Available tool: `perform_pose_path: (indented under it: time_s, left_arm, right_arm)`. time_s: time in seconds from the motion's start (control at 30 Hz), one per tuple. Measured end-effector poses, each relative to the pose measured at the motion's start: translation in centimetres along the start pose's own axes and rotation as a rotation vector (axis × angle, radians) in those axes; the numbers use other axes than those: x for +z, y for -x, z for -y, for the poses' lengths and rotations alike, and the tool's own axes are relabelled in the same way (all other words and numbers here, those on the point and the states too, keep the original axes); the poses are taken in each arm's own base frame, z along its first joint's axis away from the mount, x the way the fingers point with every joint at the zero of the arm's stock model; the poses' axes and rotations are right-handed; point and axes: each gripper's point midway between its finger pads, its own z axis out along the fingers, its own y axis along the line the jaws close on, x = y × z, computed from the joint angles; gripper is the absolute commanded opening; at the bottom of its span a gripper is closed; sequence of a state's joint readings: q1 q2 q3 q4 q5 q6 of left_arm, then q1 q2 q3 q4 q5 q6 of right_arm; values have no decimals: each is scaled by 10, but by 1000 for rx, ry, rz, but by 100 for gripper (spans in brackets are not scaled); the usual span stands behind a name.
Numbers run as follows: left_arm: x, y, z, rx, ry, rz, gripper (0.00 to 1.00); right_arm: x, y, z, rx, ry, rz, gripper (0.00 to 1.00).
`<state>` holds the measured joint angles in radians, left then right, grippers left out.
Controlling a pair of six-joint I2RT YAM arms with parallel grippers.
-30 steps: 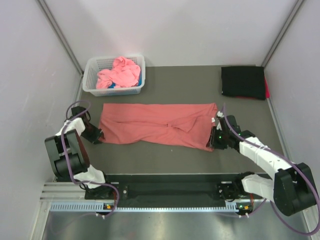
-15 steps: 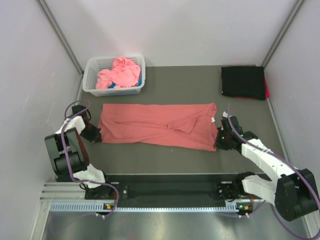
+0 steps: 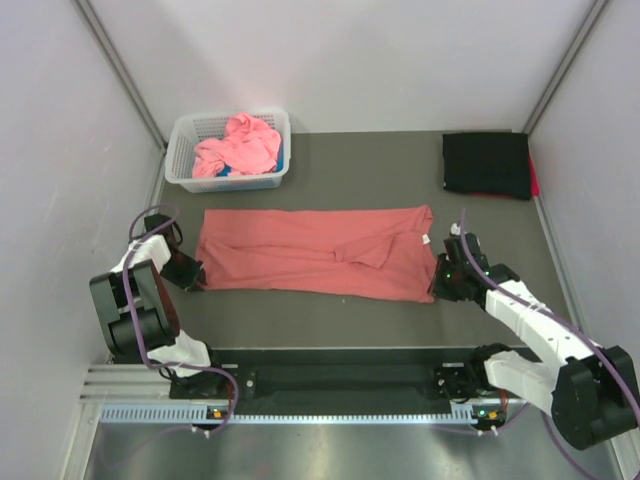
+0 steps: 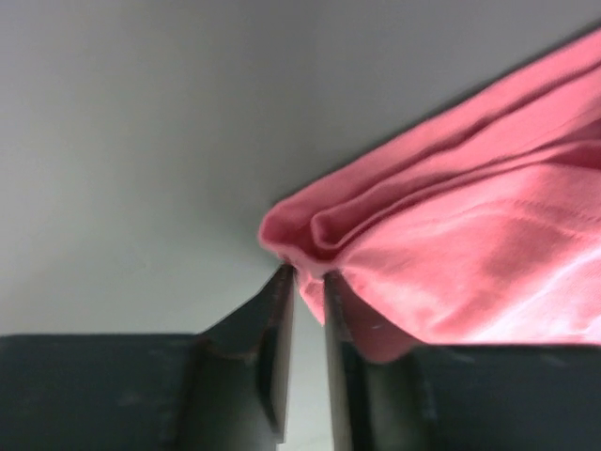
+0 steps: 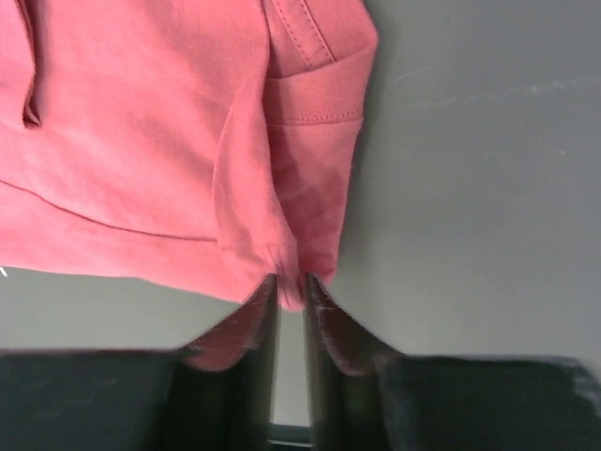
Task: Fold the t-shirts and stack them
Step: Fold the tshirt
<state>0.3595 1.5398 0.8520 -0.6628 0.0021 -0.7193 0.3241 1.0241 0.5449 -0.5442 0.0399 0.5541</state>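
A salmon-red t-shirt lies folded lengthwise into a long band across the middle of the table. My left gripper is shut on its near left corner; the left wrist view shows the bunched cloth pinched between my fingers. My right gripper is shut on its near right corner, with the hem caught between the fingertips in the right wrist view. A pink t-shirt lies crumpled in the basket. A black t-shirt lies folded at the back right.
The white lattice basket stands at the back left, with a bit of blue cloth beside the pink shirt. A red edge shows under the black shirt. Grey walls close in on the left, back and right.
My right gripper has pulled its corner of the shirt slightly to the right, stretching the band flatter. My left gripper has held its corner almost still.
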Motion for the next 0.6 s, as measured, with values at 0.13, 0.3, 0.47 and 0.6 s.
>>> perform_pose_path:
  time_s: [0.13, 0.3, 0.47, 0.6]
  left_arm:
    - [-9, 0, -4, 13, 20, 0, 32]
    - [-36, 30, 9, 32, 4, 101, 36]
    - [-63, 49, 40, 88, -155, 181, 46]
    - [-71, 37, 71, 159, -335, 148, 47]
  right_arm:
    - [-10, 6, -1, 3, -12, 5, 29]
    - [-30, 42, -20, 31, 23, 87, 30]
    - [-27, 67, -52, 128, 110, 131, 33]
    - [-9, 66, -83, 188, 128, 90, 35]
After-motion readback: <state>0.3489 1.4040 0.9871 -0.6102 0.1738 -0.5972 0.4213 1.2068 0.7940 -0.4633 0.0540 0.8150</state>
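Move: The folded t-shirt, its near corners still between the slightly parted fingers, has its middle about 28 cm to the right hand's left and 10 ahead, and some 27 cm to the left hand's right and 8 ahead, barely below either. From the right hand the white tag is 13 cm ahead and 2 left, the folded-in sleeve 11 ahead and 17 left. The far left corner is about 18 cm ahead of the left hand and 1 to its right. The t-shirt's two near corners come free as both grippers open further and lift off, rising first and then swinging forward. The left goes up about 9 cm and 6 forward beside the left edge, its fingertips tilting forward some 20 degrees; the right goes about 6 cm each forward, up and finally left, in over the tag end towards the folded-in sleeve. ##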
